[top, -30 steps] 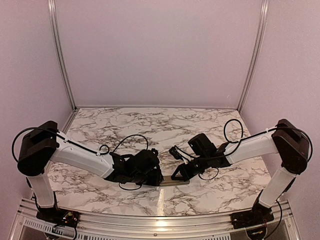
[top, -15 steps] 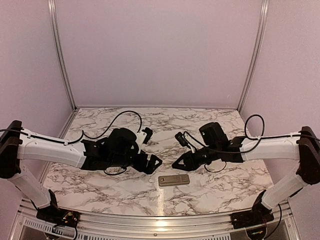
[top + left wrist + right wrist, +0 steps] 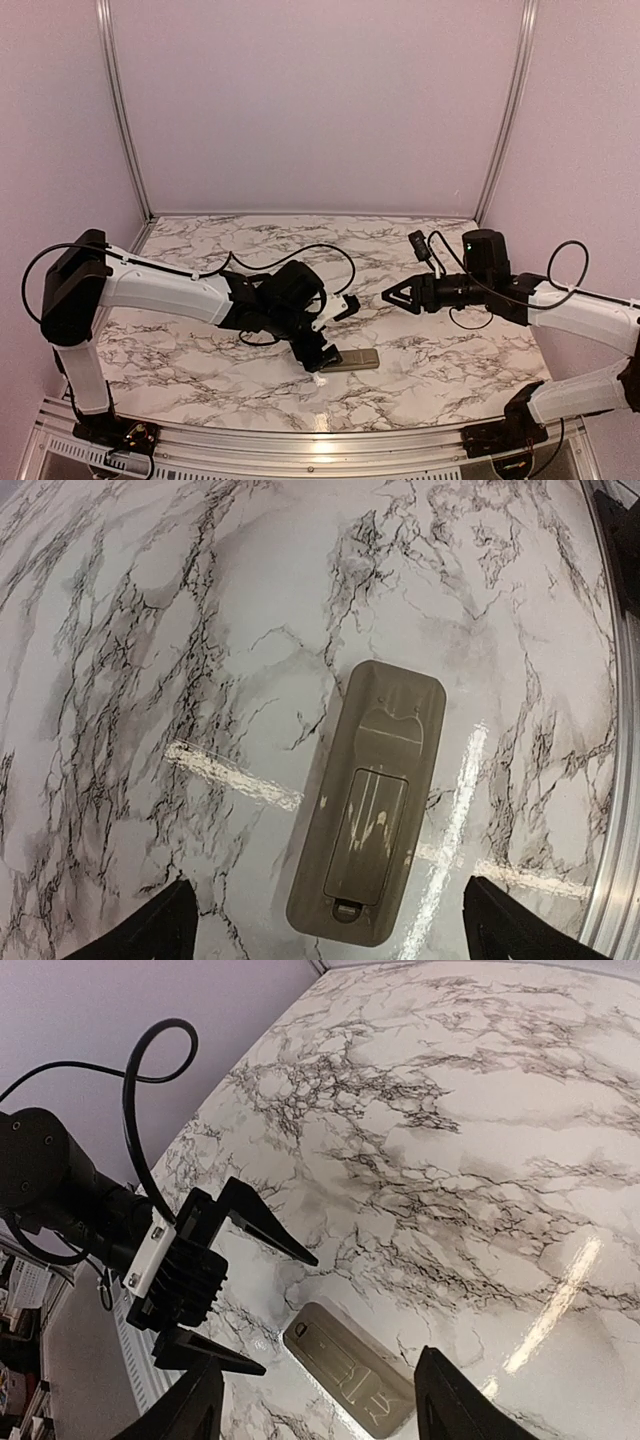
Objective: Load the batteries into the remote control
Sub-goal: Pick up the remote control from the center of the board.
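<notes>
The remote control (image 3: 350, 360) lies flat on the marble near the front edge, greyish back up with its cover panel shut (image 3: 370, 800) (image 3: 352, 1380). My left gripper (image 3: 322, 360) (image 3: 336, 932) hovers open over the remote's left end, a finger on either side and nothing between them; it also shows in the right wrist view (image 3: 288, 1314). My right gripper (image 3: 392, 296) (image 3: 320, 1402) hangs open and empty in the air, back and to the right of the remote. The batteries are out of view.
The marble table (image 3: 250, 250) is bordered by a metal rail (image 3: 330, 445) along the front and lilac walls with metal corner posts (image 3: 120, 110) behind. Black cables loop off both forearms (image 3: 310, 255).
Both grippers lifted away from the remote. The left has since swung back down over its left end, open. The right has drawn off to the right and opened wider.
</notes>
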`<control>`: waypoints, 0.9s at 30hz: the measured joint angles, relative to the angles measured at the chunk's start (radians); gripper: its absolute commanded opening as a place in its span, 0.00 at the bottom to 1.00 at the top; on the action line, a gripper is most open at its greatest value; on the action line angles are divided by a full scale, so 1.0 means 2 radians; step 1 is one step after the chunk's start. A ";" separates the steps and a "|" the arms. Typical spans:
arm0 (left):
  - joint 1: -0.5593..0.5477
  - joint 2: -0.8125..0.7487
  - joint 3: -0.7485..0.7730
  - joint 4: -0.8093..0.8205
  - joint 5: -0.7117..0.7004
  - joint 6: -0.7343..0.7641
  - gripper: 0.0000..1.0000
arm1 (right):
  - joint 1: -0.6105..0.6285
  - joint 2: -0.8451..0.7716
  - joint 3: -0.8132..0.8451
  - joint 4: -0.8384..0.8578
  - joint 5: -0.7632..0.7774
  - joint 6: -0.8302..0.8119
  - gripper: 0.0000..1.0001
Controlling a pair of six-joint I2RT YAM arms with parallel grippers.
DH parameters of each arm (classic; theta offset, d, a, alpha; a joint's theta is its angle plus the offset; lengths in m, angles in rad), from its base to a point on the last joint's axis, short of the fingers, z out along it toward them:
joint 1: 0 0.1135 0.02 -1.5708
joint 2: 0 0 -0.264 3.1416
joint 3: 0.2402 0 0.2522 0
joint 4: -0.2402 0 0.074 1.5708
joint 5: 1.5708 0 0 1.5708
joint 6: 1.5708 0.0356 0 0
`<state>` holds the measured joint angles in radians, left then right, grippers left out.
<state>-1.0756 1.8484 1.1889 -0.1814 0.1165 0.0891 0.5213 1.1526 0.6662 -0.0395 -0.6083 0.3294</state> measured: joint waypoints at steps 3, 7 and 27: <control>-0.002 0.034 0.030 -0.024 0.008 0.031 0.93 | -0.024 -0.011 -0.020 0.005 -0.019 0.009 0.64; -0.003 0.071 0.063 -0.053 0.011 0.065 0.89 | -0.043 -0.021 -0.036 0.012 -0.034 0.017 0.64; -0.014 0.128 0.118 -0.106 0.027 0.131 0.37 | -0.053 -0.027 -0.038 0.023 -0.054 0.018 0.60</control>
<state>-1.1030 2.1036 1.4250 -0.3935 0.1711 0.3511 0.4156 1.0992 0.5900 0.0059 -0.7170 0.3660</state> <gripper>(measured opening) 0.511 0.606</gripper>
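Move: The remote control lies face down on the board, its long axis running left-right. Its middle is about 7 cm below the left hand, some 3 cm to its right and 2 cm back towards the base. Nothing else lies near it. From the right hand, hovering clear, the same remote is roughly 7 cm to the left, 5 cm back and 17 cm down. Downward about 6 cm, drifting 2 cm right and slightly back, the left hand brings its wide-open fingers astride the remote, tipping them steeper and turning some 15 degrees clockwise. It then stays low while the fingers close to about half open, pinching the long sides near the middle. The right hand backs off 2 cm to its right. ##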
